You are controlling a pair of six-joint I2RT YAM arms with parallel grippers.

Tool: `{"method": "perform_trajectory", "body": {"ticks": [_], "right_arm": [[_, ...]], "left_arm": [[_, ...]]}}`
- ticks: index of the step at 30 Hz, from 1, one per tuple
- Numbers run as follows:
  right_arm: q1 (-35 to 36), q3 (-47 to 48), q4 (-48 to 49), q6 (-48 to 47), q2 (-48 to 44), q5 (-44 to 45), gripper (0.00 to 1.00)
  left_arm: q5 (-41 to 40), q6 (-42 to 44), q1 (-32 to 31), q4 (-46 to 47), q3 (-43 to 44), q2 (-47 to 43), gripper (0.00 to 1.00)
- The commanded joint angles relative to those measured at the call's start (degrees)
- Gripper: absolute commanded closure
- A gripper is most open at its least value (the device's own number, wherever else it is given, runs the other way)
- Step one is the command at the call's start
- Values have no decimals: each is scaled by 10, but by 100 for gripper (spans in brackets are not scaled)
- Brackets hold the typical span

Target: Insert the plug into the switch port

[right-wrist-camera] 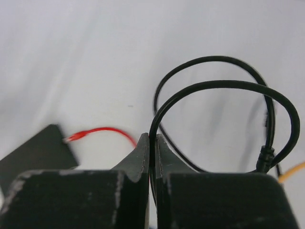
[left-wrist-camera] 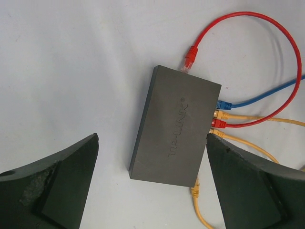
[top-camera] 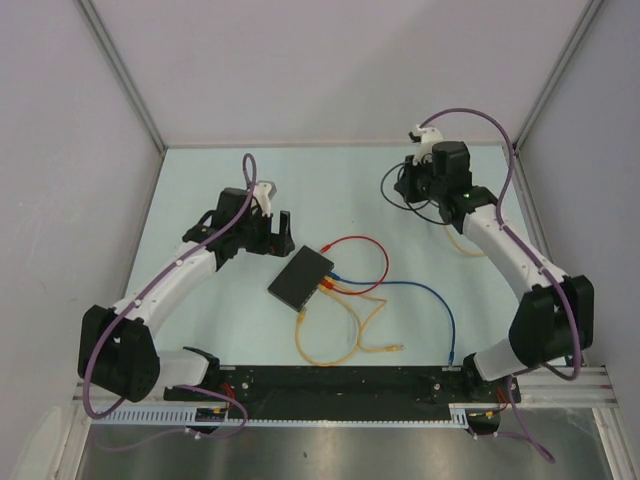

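Observation:
The black switch [top-camera: 300, 277] lies flat mid-table, also in the left wrist view [left-wrist-camera: 174, 129] and at the lower left of the right wrist view [right-wrist-camera: 35, 152]. Blue, yellow and red plugs [left-wrist-camera: 220, 116] sit in the ports along its long edge. My left gripper [top-camera: 272, 235] is open, above the switch's left side, with its fingers apart on either side [left-wrist-camera: 152, 143]. My right gripper [top-camera: 410, 185] is at the back right, shut on a looped thin black cable [right-wrist-camera: 214, 86]. A thicker moulded piece [right-wrist-camera: 265, 157] of that cable hangs at the lower right; its plug tip is hidden.
A red cable [top-camera: 370, 250] loops right of the switch, its loose end [left-wrist-camera: 190, 55] resting against the switch's short side. A blue cable [top-camera: 440, 300] and yellow cables [top-camera: 350, 335] trail toward the black rail [top-camera: 330, 385] at the near edge. Enclosure walls stand on three sides.

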Motion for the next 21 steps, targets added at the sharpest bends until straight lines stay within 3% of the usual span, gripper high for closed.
{"method": "perform_trajectory", "body": {"ticks": [1,4,7,12,21], "right_arm": [[104,18,-67,-20,-59,46,100],[166,8,-102,-2,-77,63,100],[164,-31,-142,68,-64,84,100],[127,-152,-135,162,-80,81,100],[-8,-185,-142,162,-227,88,100]], "left_arm": [[34,-17,5,28,-8,-30,1],[46,-20,5,39,-15,-41,2],[53,-23,5,45,-19,-45,2],[65,-25,5,47,-23,-43,2],[74,-28,5,50,-27,-41,2]]}}
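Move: The switch lies about 13 cm back, 22 cm left and 17 cm below the right hand, which already grips the black cable. The red cable's loop is about 11 cm back and 9 cm left of that hand, and the loose yellow cable's visible part about 4 cm back and 16 cm right, both some 18 cm lower. From the left hand the switch is level ahead, 4 cm right and 10 cm below. The right hand swings its pinched black cable about 14 cm back, first leftward, then down and rightward. ##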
